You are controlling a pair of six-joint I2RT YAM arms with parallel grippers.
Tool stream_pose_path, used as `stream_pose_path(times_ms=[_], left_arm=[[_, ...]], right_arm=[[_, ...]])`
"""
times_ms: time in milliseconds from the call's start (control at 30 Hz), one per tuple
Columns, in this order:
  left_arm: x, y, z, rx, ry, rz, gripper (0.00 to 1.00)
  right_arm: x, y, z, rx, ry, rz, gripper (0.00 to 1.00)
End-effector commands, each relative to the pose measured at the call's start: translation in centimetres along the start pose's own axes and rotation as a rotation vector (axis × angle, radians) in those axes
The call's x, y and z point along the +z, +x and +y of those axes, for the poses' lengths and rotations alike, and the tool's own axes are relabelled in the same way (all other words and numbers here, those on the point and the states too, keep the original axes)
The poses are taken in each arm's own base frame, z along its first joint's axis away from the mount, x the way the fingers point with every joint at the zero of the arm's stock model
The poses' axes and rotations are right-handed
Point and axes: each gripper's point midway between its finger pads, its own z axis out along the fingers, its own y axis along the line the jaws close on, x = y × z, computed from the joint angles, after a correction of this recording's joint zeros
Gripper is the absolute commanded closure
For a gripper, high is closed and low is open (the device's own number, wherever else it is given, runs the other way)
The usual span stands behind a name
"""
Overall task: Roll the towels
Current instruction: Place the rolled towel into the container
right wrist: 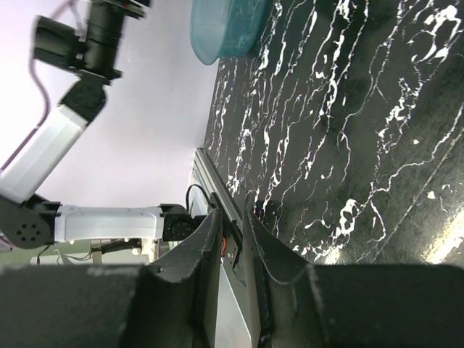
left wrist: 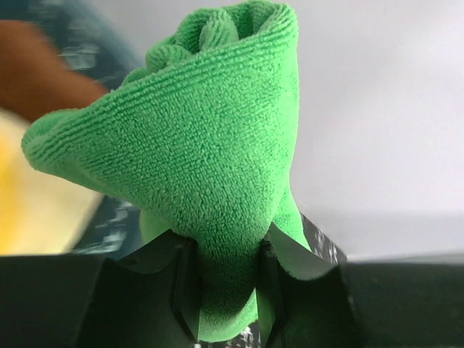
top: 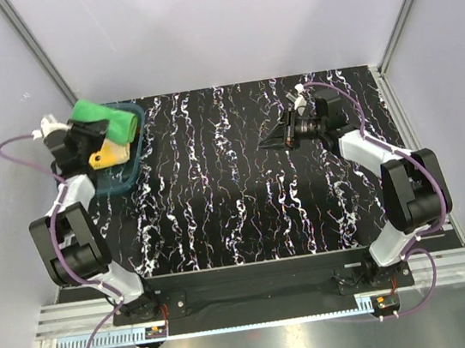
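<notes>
My left gripper [top: 93,135] is shut on the rolled bright green towel [top: 111,122] and holds it over the teal tray [top: 126,178] at the table's far left. In the left wrist view the green towel [left wrist: 196,145] bulges up from between the fingers [left wrist: 286,254]. The pale yellow towel [top: 110,153] lies in the tray under it. A blurred rust-brown towel [left wrist: 43,69] shows behind. My right gripper [top: 265,144] hovers over the table's far right half. It is narrowly open, with nothing between its fingers [right wrist: 206,246].
The black marbled table [top: 235,191] runs between the arms. Pale walls and metal frame posts [top: 31,46] close in the back and sides. The right wrist view shows the teal tray [right wrist: 225,25], the left arm [right wrist: 65,138] and the table's near rail [right wrist: 217,196].
</notes>
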Motion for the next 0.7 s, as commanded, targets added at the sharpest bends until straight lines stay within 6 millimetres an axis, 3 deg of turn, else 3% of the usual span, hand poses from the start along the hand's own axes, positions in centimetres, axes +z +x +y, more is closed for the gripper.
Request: stream_pose_path(times_ms=[0,33,100,133,267,400,533,567,667], left_arm=[[-0.6,-0.7,3.1,-0.072,0.001,-0.021,0.69],[-0.9,0.2,4.7,-0.101,-0.041,-0.006,0.69],[-1.6,0.7,5.6,-0.111,-0.064,-0.004,0.68],[-2.1,1.3,6.9,-0.115,-0.119,-0.009,0.66],[-4.0,2.0,9.7,-0.1,-0.283,-0.013,0.48],[-6.0,3.5,12.6,-0.152,-0.433,0.042,0.38],[-7.9,3.8,14.5,-0.151,-0.548,0.05,0.25],[-8.5,3.5,14.6,-0.15,-0.57,0.04,0.17],[-9.6,3.0,14.2,-0.138,-0.581,0.026,0.09]], right_arm=[[0.1,0.2,1.8,-0.056,-0.061,0.015,0.75],[0.1,0.2,1.9,-0.053,-0.063,0.018,0.75],[0.1,0.3,2.0,-0.053,-0.065,0.034,0.75],[0.1,0.5,1.9,-0.041,-0.054,0.045,0.75],[-0.7,0.7,2.8,-0.078,-0.033,0.043,0.75],[-1.1,1.0,3.1,-0.077,-0.012,0.037,0.75],[-1.6,1.4,3.4,-0.055,0.002,0.038,0.75],[-1.8,1.4,3.7,-0.067,0.002,0.032,0.75],[-2.1,1.6,4.1,-0.071,0.014,0.029,0.74]])
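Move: The rolled green towel is held by its left part in the left hand, above the container. The container's free front end lies about 7 cm back, 4 cm right and 20 cm below that hand; the yellow towel is roughly 2 cm back and 4 cm right, the brown towel 5 cm ahead and 5 cm right, both some 19 cm down. From the right hand, that free end lies around 8 cm ahead, 40 cm left and 16 cm below. The green towel is carried down and back towards the container's front end by the left hand, which sinks some 13 cm, then draws back level while edging left, tipping its fingers down nearly 30 degrees and turning a little counter-clockwise. Partway down the fingers start opening, spread wide and let the towel go. The empty right hand eases back about 3 cm. ##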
